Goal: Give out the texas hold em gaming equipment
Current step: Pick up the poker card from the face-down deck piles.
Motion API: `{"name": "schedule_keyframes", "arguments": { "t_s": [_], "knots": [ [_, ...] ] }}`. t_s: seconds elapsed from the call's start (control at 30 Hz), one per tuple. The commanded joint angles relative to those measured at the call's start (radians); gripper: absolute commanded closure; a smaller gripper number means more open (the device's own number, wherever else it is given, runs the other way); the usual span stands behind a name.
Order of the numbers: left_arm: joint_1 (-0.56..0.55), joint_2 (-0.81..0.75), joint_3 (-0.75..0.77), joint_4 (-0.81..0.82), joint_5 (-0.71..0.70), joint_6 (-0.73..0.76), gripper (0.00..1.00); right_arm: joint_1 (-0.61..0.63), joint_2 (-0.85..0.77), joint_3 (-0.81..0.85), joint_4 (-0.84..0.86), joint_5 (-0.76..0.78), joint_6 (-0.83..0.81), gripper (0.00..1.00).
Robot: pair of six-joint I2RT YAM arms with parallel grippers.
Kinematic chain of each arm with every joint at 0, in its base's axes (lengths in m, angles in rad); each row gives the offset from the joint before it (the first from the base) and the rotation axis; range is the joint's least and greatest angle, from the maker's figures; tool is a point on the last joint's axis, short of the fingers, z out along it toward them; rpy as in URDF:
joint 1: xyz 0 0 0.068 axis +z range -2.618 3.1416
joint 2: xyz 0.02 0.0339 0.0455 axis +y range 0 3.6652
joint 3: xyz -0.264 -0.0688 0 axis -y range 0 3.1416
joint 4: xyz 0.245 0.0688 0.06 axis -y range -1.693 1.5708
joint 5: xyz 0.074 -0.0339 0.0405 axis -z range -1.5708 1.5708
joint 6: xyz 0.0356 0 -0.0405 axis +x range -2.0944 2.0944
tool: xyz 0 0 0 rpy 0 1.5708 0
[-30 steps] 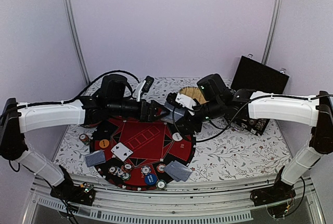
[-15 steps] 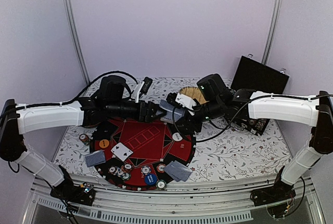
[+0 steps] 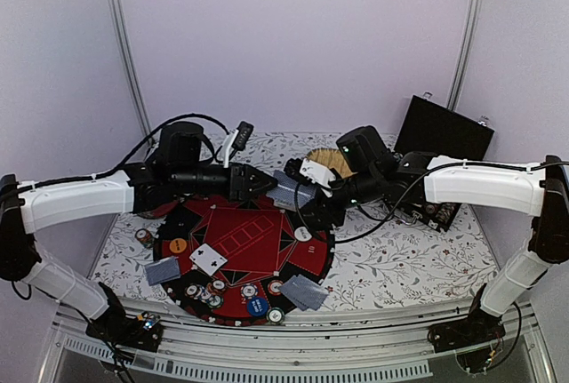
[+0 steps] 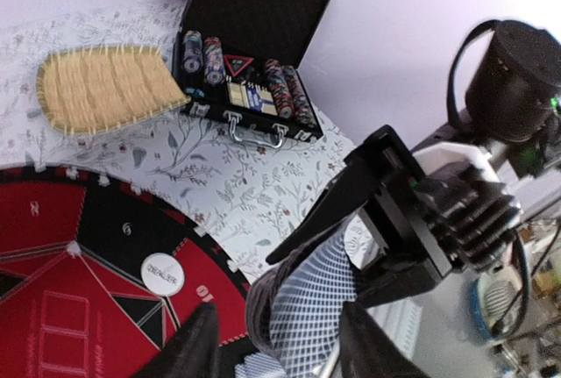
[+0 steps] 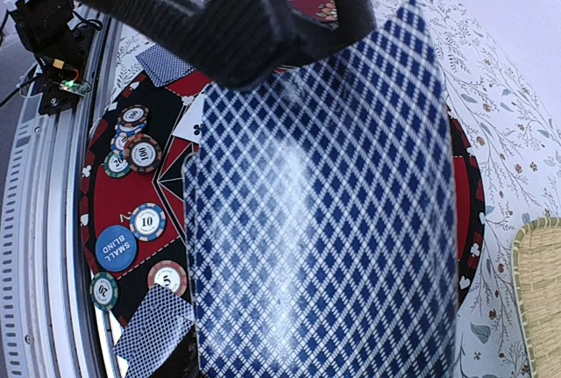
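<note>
My right gripper (image 3: 307,198) is shut on a deck of playing cards (image 3: 293,191) with blue-grey diamond backs, held above the far edge of the round red and black poker mat (image 3: 240,239). The deck fills the right wrist view (image 5: 324,220) and bends between the right fingers in the left wrist view (image 4: 311,295). My left gripper (image 3: 263,185) is open and empty, just left of the deck, its fingers (image 5: 237,18) apart from it. Face-down card piles (image 3: 163,270) (image 3: 304,291), a face-up card (image 3: 208,259), several chips (image 3: 213,295) and a white dealer button (image 3: 303,234) lie on the mat.
An oval straw tray (image 3: 325,158) lies behind the right gripper. An open black chip case (image 3: 442,143) stands at the back right, with stacked chips in it (image 4: 250,71). A blue small-blind button (image 5: 117,244) lies by the mat's near edge.
My left arm has drawn back to the left, so its open fingers stand farther from the deck. The right gripper and the deck have stayed put.
</note>
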Motion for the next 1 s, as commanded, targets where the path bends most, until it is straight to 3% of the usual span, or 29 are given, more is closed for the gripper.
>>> {"name": "schedule_keyframes", "arguments": {
  "t_s": [0.0, 0.13, 0.67, 0.83, 0.97],
  "knots": [
    [0.007, 0.023, 0.003, 0.029, 0.061, 0.009, 0.65, 0.006, 0.011, 0.039, 0.002, 0.006, -0.008, 0.56],
    [0.01, 0.039, 0.034, -0.022, 0.074, 0.032, 0.99, 0.005, 0.012, 0.046, -0.001, 0.012, -0.009, 0.56],
    [0.013, -0.157, 0.01, -0.094, 0.037, 0.078, 1.0, -0.065, -0.004, -0.042, 0.036, 0.047, 0.018, 0.57],
    [0.045, -0.242, 0.106, -0.401, -0.228, 0.154, 1.0, -0.094, -0.003, -0.055, 0.03, 0.072, 0.029, 0.57],
    [0.046, -0.229, 0.162, -0.632, -0.634, 0.191, 1.0, -0.099, -0.013, -0.059, 0.029, 0.076, 0.022, 0.57]
  ]
}}
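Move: The deck in my right hand is what my left fingers go for: its middle is about 4 cm to their right, 1 cm back and 1 cm lower, and some 3 cm left of my right hand. About 23 cm below my left hand lie the dealer button, 4 cm ahead and 8 cm right, and two face-down cards, 15 cm back and 8 cm right. The wicker tray is about 25 cm ahead of my right hand, 10 cm right and 18 cm down. I shut my half-open left fingers on the free end of the deck with a slight dip and pinch a card there, then raise it, easing back a little, and finally swing out left and forward again, ending about 6 cm higher and 6 cm farther left. Late on, my right hand draws the deck away, forward and right some 5 cm, sinking slightly and keeping its grip. ##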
